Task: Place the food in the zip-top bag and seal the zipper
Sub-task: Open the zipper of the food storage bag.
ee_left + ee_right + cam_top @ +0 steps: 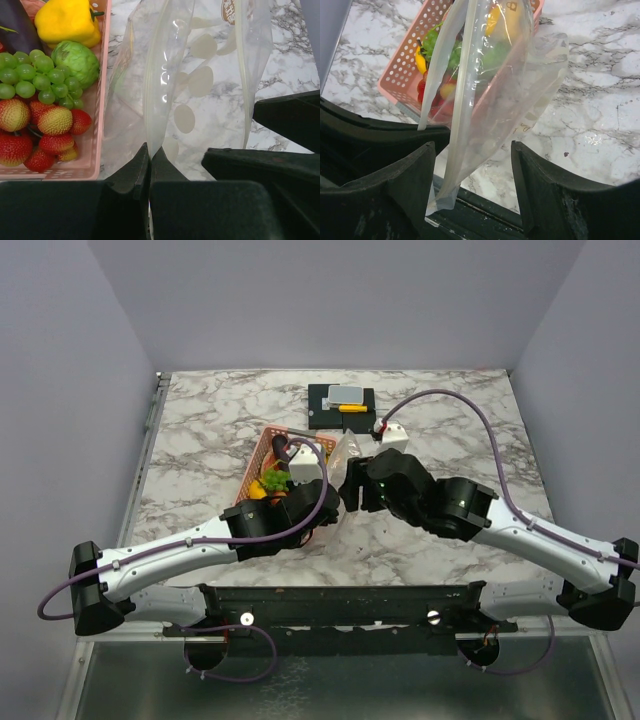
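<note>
The clear zip-top bag [200,75] hangs upright beside the basket, and it looks to hold nothing. My left gripper [150,150] is shut on the bag's white zipper strip at one end. My right gripper [472,170] is open around the bag [490,90]. Its fingers [422,172] stand on either side of the bag's hanging corner without clamping it. The food lies in the pink basket [97,125]: a yellow pepper [67,20], green grapes [35,75], a round green vegetable [77,60] and strawberries [45,130]. From above, both grippers meet at the bag [348,450] mid-table.
The pink basket [262,455] sits left of the bag, right beside my left wrist. A yellow-and-grey item on a black base [342,405] stands behind the bag. Purple cables loop over both arms. Grey walls close in the marble table [200,430].
</note>
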Robot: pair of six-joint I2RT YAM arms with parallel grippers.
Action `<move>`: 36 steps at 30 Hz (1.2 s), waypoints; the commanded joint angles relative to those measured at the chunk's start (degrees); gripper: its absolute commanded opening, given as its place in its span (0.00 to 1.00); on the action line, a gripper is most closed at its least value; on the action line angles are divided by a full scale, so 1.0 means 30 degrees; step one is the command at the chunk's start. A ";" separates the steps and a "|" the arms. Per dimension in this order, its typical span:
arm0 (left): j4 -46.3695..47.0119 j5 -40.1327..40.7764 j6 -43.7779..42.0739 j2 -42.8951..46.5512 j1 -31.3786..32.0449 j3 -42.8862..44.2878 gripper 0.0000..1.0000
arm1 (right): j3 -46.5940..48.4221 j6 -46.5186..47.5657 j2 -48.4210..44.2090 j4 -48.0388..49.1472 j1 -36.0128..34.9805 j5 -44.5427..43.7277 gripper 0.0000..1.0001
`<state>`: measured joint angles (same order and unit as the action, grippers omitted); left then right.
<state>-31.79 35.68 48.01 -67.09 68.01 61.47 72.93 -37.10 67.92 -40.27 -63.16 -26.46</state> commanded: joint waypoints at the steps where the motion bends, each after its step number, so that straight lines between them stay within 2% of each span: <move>1: 0.0459 0.0766 0.0500 0.0354 0.0150 -0.0162 0.00 | 0.1319 -0.0521 0.1324 -0.1515 -0.0667 -0.2746 0.66; 6: 0.0617 0.1014 0.0716 0.0586 0.0181 -0.0482 0.00 | 0.1728 -0.0940 0.2059 -0.2091 -0.1104 -0.4069 0.59; 8: 0.0700 0.1112 0.0826 0.0739 0.0190 -0.0700 0.00 | 0.1755 -0.1153 0.2183 -0.2289 -0.1130 -0.4438 0.52; 12: 0.0840 0.1183 0.0900 0.1015 0.0182 -0.0970 0.00 | 0.1726 -0.1537 0.2205 -0.2658 -0.1155 -0.5062 0.34; 17: 0.0839 0.1189 0.0872 0.1094 0.0182 -0.1005 0.00 | 0.1707 -0.1694 0.2202 -0.2857 -0.1200 -0.5415 0.04; 18: 0.0826 0.1182 0.0846 0.1119 0.0201 -0.1008 0.00 | 0.1681 -0.1702 0.2181 -0.2879 -0.1215 -0.5444 0.01; 22: 0.0812 0.1058 0.0743 0.1094 0.0179 -0.0987 0.00 | 0.1562 -0.1613 0.2173 -0.2779 -0.1371 -0.5590 0.01; 27: 0.0797 0.1159 0.0404 0.1023 0.0182 -0.0771 0.25 | 0.1289 -0.1622 0.1992 -0.2528 -0.1604 -0.5602 0.01; 31: 0.0797 0.1310 0.0102 0.0766 0.0158 -0.0395 0.41 | 0.0867 -0.1480 0.1740 -0.2115 -0.1748 -0.5249 0.01; 36: 0.0790 0.1523 -0.0386 0.0118 0.0127 0.0302 0.50 | 0.0444 -0.1403 0.1477 -0.1932 -0.1904 -0.5055 0.01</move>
<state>-29.78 38.02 48.80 -65.10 68.12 59.46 75.53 -41.08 73.65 -46.59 -68.03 -40.91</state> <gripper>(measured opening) 0.475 0.015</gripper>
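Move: Between the right hand's open fingers, about 1 cm to the left of their midpoint, runs the bag's right lip. The bag's left lip, pinched in the left fingers, lies some 5 cm left of the right hand, about 1 cm back and 2 cm lower. The food basket is roughly 15 cm left, 8 cm ahead and 20 cm below. From the left hand, the right lip is about 5 cm right, 1 cm ahead and 2 cm higher. Closing its fully parted fingers on the right lip, the right hand sinks about 2 cm and edges forward, first slightly left and then back to the right, turning some 10 degrees clockwise and dipping its left side. Only after that pinch is made does the left hand, almost in place, let go by opening about halfway around the left lip. ##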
